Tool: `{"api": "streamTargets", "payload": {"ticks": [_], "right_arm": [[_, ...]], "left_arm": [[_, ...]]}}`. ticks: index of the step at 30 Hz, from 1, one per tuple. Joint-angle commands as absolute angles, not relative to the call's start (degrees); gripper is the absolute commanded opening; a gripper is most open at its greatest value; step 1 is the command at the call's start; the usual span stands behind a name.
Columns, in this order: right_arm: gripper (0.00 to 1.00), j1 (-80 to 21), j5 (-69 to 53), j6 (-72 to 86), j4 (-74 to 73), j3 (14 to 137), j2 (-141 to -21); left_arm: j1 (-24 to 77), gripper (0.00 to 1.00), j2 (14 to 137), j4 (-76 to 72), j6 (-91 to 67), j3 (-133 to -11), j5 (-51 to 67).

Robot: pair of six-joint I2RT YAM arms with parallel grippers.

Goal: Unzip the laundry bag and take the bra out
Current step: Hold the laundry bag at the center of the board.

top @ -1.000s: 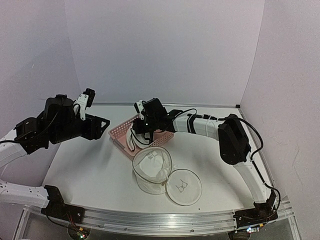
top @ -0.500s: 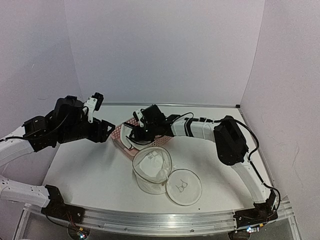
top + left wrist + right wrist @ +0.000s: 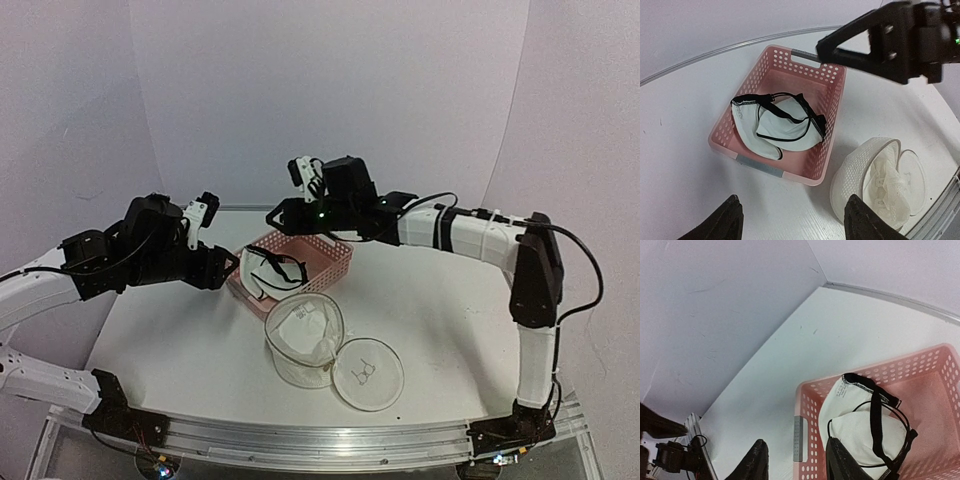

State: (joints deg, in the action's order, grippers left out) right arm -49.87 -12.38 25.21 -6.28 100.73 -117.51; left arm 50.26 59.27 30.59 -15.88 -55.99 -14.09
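The bra (image 3: 270,272), white with dark straps, lies loose in the pink basket (image 3: 335,262); it also shows in the left wrist view (image 3: 777,127) and the right wrist view (image 3: 865,435). The laundry bag (image 3: 303,335) stands unzipped in front of the basket, its round lid (image 3: 368,373) flat beside it, with pale lacy fabric inside (image 3: 885,182). My right gripper (image 3: 276,213) hovers open and empty above the basket's far left corner (image 3: 796,442). My left gripper (image 3: 228,268) is open and empty just left of the basket (image 3: 793,197).
The basket's rim (image 3: 832,75) has grey handle strips at both ends (image 3: 798,438). White walls close the table in at the back and both sides. The right arm (image 3: 890,35) reaches over the basket's far end.
The right gripper opened, let go of the bra and rose up and back from the basket. The bra now rests in the basket. The left arm moved right toward the basket.
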Motion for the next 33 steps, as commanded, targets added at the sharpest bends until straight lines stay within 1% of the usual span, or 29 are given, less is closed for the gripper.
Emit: {"api": "streamTargets", "payload": {"ticks": [1, 5, 14, 18, 25, 29, 31, 33], "right_arm": [[0.41, -50.4, -11.1, 25.5, -0.8, 93.0, -108.9], [0.41, -51.4, -10.9, 25.9, 1.5, 84.4, -101.4], [0.43, -56.2, -4.3, 27.6, 3.1, 64.3, -86.6], [0.43, -57.9, -2.4, 30.8, 6.5, 56.1, -82.0], [0.43, -61.4, 0.0, 35.4, 9.1, 51.1, -80.6], [0.44, -62.5, 2.3, 38.5, 10.3, 50.7, -83.5], [0.45, -62.6, 2.9, 39.8, 10.9, 51.2, -85.4], [0.45, -62.7, 3.1, 41.1, 11.4, 52.0, -87.4]], "left_arm": [[50.1, 0.69, 61.1, 29.4, -17.1, -58.5, -12.7], [50.2, 0.70, 63.4, 28.9, -17.8, -58.6, -9.0], [50.7, 0.71, 69.3, 27.0, -17.9, -59.0, 5.0], [52.0, 0.72, 72.2, 25.0, -17.4, -59.4, 7.4], [53.3, 0.72, 79.4, 24.2, -16.9, -62.1, 7.3], [53.4, 0.72, 82.4, 24.2, -17.1, -62.1, 2.9], [53.4, 0.68, 83.5, 24.1, -17.1, -62.0, 1.6], [53.4, 0.57, 84.3, 23.8, -17.1, -62.0, 1.3]]}}
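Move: The open laundry bag stands about 12 cm right of the left hand, 2 cm nearer the base and 20 cm below; from the right hand it is roughly 15 cm back, 6 cm right and 19 cm down. The basket's middle is about 16 cm ahead and 9 cm right of the left hand, with the bra inside, some 3 cm ahead and 3 cm left of the right hand. The round lid lies about 18 cm back and 22 cm right of the right hand. Back and to the right, the right hand leaves the space above the basket, rising briefly and then sinking, about 16 cm back in all, to over the bag with its fingers still half open. The left hand meanwhile sinks about 11 cm and swings 9 cm right towards the bag's left rim, tipping some 20 degrees further down and turning clockwise, fingers open. Neither hand shows a grip on the bag yet. ##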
